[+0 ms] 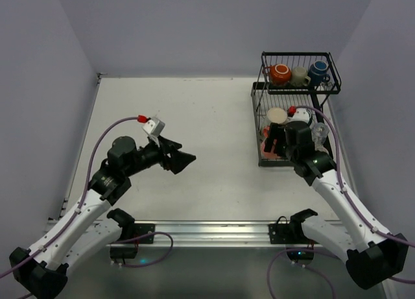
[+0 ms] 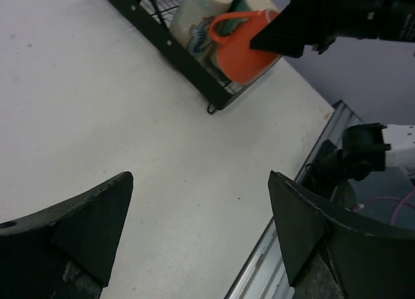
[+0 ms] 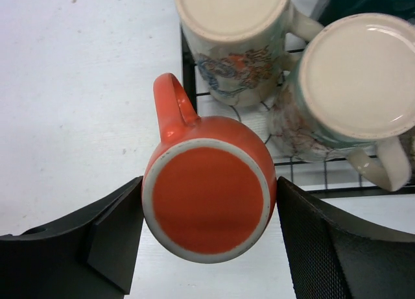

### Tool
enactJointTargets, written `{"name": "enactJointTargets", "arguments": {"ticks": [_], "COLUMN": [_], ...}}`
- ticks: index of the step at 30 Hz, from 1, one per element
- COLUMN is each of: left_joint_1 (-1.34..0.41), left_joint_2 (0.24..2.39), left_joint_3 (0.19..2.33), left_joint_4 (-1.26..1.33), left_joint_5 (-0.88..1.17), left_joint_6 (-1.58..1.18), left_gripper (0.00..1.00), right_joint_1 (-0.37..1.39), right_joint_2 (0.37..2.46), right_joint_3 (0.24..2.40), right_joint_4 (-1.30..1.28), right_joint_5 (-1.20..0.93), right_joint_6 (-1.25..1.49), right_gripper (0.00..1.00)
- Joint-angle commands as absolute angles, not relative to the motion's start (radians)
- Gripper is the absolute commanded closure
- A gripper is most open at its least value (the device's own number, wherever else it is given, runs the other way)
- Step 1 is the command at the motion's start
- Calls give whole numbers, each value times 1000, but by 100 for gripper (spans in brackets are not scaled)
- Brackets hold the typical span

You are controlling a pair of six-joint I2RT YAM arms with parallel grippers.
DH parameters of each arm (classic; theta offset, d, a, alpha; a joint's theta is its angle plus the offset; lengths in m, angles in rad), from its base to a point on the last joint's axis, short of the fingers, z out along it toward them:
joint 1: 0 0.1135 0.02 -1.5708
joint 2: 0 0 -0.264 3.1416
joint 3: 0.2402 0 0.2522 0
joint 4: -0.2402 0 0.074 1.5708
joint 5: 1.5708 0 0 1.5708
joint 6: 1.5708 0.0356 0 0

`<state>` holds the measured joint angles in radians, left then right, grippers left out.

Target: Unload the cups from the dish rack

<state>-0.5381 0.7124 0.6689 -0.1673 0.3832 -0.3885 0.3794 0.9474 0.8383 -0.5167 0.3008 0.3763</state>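
The black wire dish rack (image 1: 257, 90) stands at the back right. Its upper basket holds an orange mug (image 1: 280, 73), a cream mug (image 1: 299, 76) and a dark blue mug (image 1: 318, 71). My right gripper (image 3: 209, 182) is over the lower tray's near left corner, its fingers against both sides of an upside-down orange-red mug (image 3: 207, 202), which also shows in the left wrist view (image 2: 243, 52). Behind it stand a patterned cream mug (image 3: 233, 33) and a marbled cream mug (image 3: 353, 78), both bottom up. My left gripper (image 2: 200, 177) is open and empty over the bare table, left of centre (image 1: 185, 159).
A metal rail (image 1: 214, 229) runs along the table's near edge, with both arm bases on it. Grey walls close in the left, back and right sides. The rack's wire edge (image 3: 188, 78) lies just beyond the orange-red mug's handle.
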Motion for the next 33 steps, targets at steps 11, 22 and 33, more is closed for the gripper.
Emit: {"name": "enactJointTargets", "arguments": {"ticks": [11,22,33], "left_joint_1": [-591,-727,-753], "left_joint_2": [1017,1203,1266], "left_joint_3": [472,552,583], "left_joint_4": [677,837,925], "left_joint_5": [666,589,506], "left_joint_6": [-966,-982,-963], "left_gripper": [26,25,40], "right_joint_1": [382,420,451], "right_joint_2": [678,647,744], "right_joint_3": [652,462,353], "right_joint_4": [38,406,643], "right_joint_5": [-233,-416,-483], "right_joint_6": [739,1017,1150], "right_gripper": [86,86,86]}}
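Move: Held upside down by its base in the right fingers, the orange cup is already clear of the rack, and the left gripper it is bound for lies about 34 cm to the right hand's left, 8 cm back and 6 cm higher. From the left hand the orange cup is some 32 cm to the right, 9 cm ahead and 8 cm below. The tall patterned cup stands 14 cm ahead of the right hand and 2 cm right, the second patterned cup 9 cm ahead and 10 cm right, both some 9 cm lower. Swinging the orange cup out of the rack, the right hand goes about 15 cm left, drawing back and rising some 6 cm each, while rolling its fingers from forward-down round to the left, grip kept. The left hand comes some 12 cm right to meet it, dipping briefly, rolling and turning clockwise, its fingers narrowing but still open close to the cup's rim. ##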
